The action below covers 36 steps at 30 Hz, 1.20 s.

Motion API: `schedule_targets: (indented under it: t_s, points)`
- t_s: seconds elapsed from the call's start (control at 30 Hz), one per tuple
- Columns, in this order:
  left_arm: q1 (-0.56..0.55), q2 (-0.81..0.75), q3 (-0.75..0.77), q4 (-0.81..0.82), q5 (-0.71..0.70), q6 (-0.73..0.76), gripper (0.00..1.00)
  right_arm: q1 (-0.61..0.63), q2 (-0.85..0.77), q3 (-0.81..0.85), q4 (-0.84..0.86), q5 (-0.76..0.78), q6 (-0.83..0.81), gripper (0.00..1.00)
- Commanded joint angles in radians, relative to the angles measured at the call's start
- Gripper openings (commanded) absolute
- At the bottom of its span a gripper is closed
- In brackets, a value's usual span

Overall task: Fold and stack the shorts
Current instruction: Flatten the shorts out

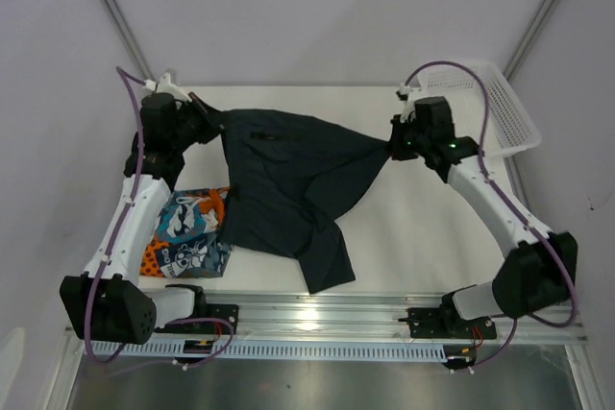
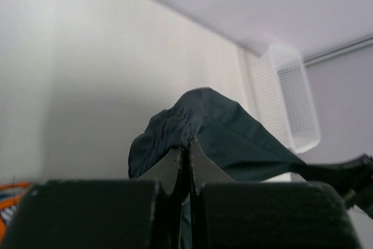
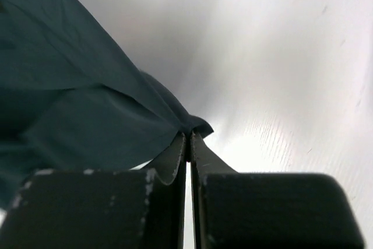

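The plain dark shorts (image 1: 288, 180) hang stretched between my two arms above the white table, one leg trailing toward the front edge. My left gripper (image 1: 213, 124) is shut on their far left corner; the left wrist view shows bunched dark fabric (image 2: 192, 126) pinched at the fingertips of the left gripper (image 2: 189, 144). My right gripper (image 1: 392, 146) is shut on the right corner, where the cloth (image 3: 87, 115) narrows to a point at the right gripper (image 3: 189, 138). The printed shorts (image 1: 190, 232), orange, teal and white, lie folded on the table at the left, partly under the dark pair.
A white mesh basket (image 1: 504, 108) stands at the back right of the table; its wall also shows in the left wrist view as the basket (image 2: 291, 103). The table (image 1: 423, 228) ends at a metal rail along the front edge.
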Motion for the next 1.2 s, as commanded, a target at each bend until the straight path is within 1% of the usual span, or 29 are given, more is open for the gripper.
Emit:
schedule_targets:
  t_s: [0.0, 0.07, 0.1, 0.2, 0.27, 0.3, 0.43, 0.57, 0.6, 0.7, 0.73, 0.83, 0.87, 0.97, 1.0, 1.07, 1.1, 1.17]
  points:
    - [0.059, -0.006, 0.134, 0.018, 0.097, -0.041, 0.00, -0.048, -0.141, 0.025, -0.044, -0.216, 0.041, 0.00]
    - [0.073, -0.003, 0.182, 0.005, 0.138, -0.046, 0.00, -0.100, -0.219, 0.032, -0.061, -0.272, 0.059, 0.00]
    - [0.082, -0.004, 0.215, -0.003, 0.152, -0.053, 0.00, -0.121, -0.244, 0.035, -0.067, -0.337, 0.067, 0.00]
    - [0.121, -0.019, 0.239, 0.005, 0.217, -0.076, 0.00, -0.195, -0.331, 0.048, -0.080, -0.474, 0.099, 0.00]
    - [0.134, -0.049, 0.256, 0.009, 0.251, -0.090, 0.00, -0.219, -0.389, 0.066, -0.096, -0.507, 0.107, 0.00]
    - [0.139, -0.061, 0.265, 0.005, 0.280, -0.102, 0.00, -0.226, -0.411, 0.074, -0.119, -0.511, 0.111, 0.00]
    - [0.157, -0.148, 0.308, -0.076, 0.321, -0.104, 0.00, -0.229, -0.529, 0.092, -0.162, -0.496, 0.127, 0.00]
    - [0.156, -0.292, 0.326, -0.098, 0.340, -0.110, 0.00, -0.227, -0.663, 0.120, -0.208, -0.494, 0.153, 0.00]
    - [0.156, -0.315, 0.325, -0.097, 0.338, -0.113, 0.00, -0.229, -0.716, 0.132, -0.216, -0.493, 0.159, 0.00]
    - [0.157, -0.393, 0.334, -0.095, 0.335, -0.105, 0.00, -0.229, -0.802, 0.169, -0.221, -0.491, 0.194, 0.00]
    - [0.156, -0.414, 0.349, -0.098, 0.320, -0.098, 0.00, -0.229, -0.854, 0.184, -0.219, -0.490, 0.203, 0.00]
    - [0.157, -0.469, 0.401, -0.104, 0.283, -0.075, 0.00, -0.229, -0.925, 0.213, -0.215, -0.488, 0.231, 0.00]
    - [0.156, -0.474, 0.421, -0.107, 0.262, -0.066, 0.00, -0.229, -0.930, 0.232, -0.222, -0.479, 0.239, 0.00]
    - [0.157, -0.454, 0.495, -0.106, 0.255, -0.076, 0.00, -0.227, -0.916, 0.247, -0.260, -0.453, 0.240, 0.00]
    - [0.156, -0.440, 0.494, -0.072, 0.271, -0.093, 0.00, -0.226, -0.907, 0.244, -0.270, -0.432, 0.239, 0.00]
    - [0.156, -0.395, 0.428, -0.010, 0.329, -0.162, 0.00, -0.224, -0.882, 0.232, -0.293, -0.401, 0.239, 0.00]
    - [0.156, -0.380, 0.396, 0.086, 0.352, -0.188, 0.00, -0.223, -0.871, 0.226, -0.304, -0.367, 0.240, 0.00]
    - [0.157, -0.340, 0.272, 0.156, 0.372, -0.220, 0.00, -0.220, -0.829, 0.209, -0.330, -0.332, 0.243, 0.00]
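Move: Both grippers already pinch a corner of the dark shorts. The middle of the hanging cloth lies about 13 cm right of the left hand, 8 cm nearer the bases and 18 cm lower; from the right hand it is some 21 cm left, 8 cm back and 9 cm down. The folded patterned shorts lie roughly 12 cm left of the left hand and 14 cm back, 27 cm below. The white basket stands about 31 cm right of the right hand, 19 cm farther out, 16 cm lower. Keep both grippers shut on the dark shorts' corners and swing the cloth up and back together: raise each hand about 30 cm, the left straight up first, while drawing the left back some 23 cm and the right 27 cm, the right also slightly rightward. Tip both sets of fingers upward by 40 to 50 degrees, roll the right hand's left side up, and ease forward a touch at the end. ##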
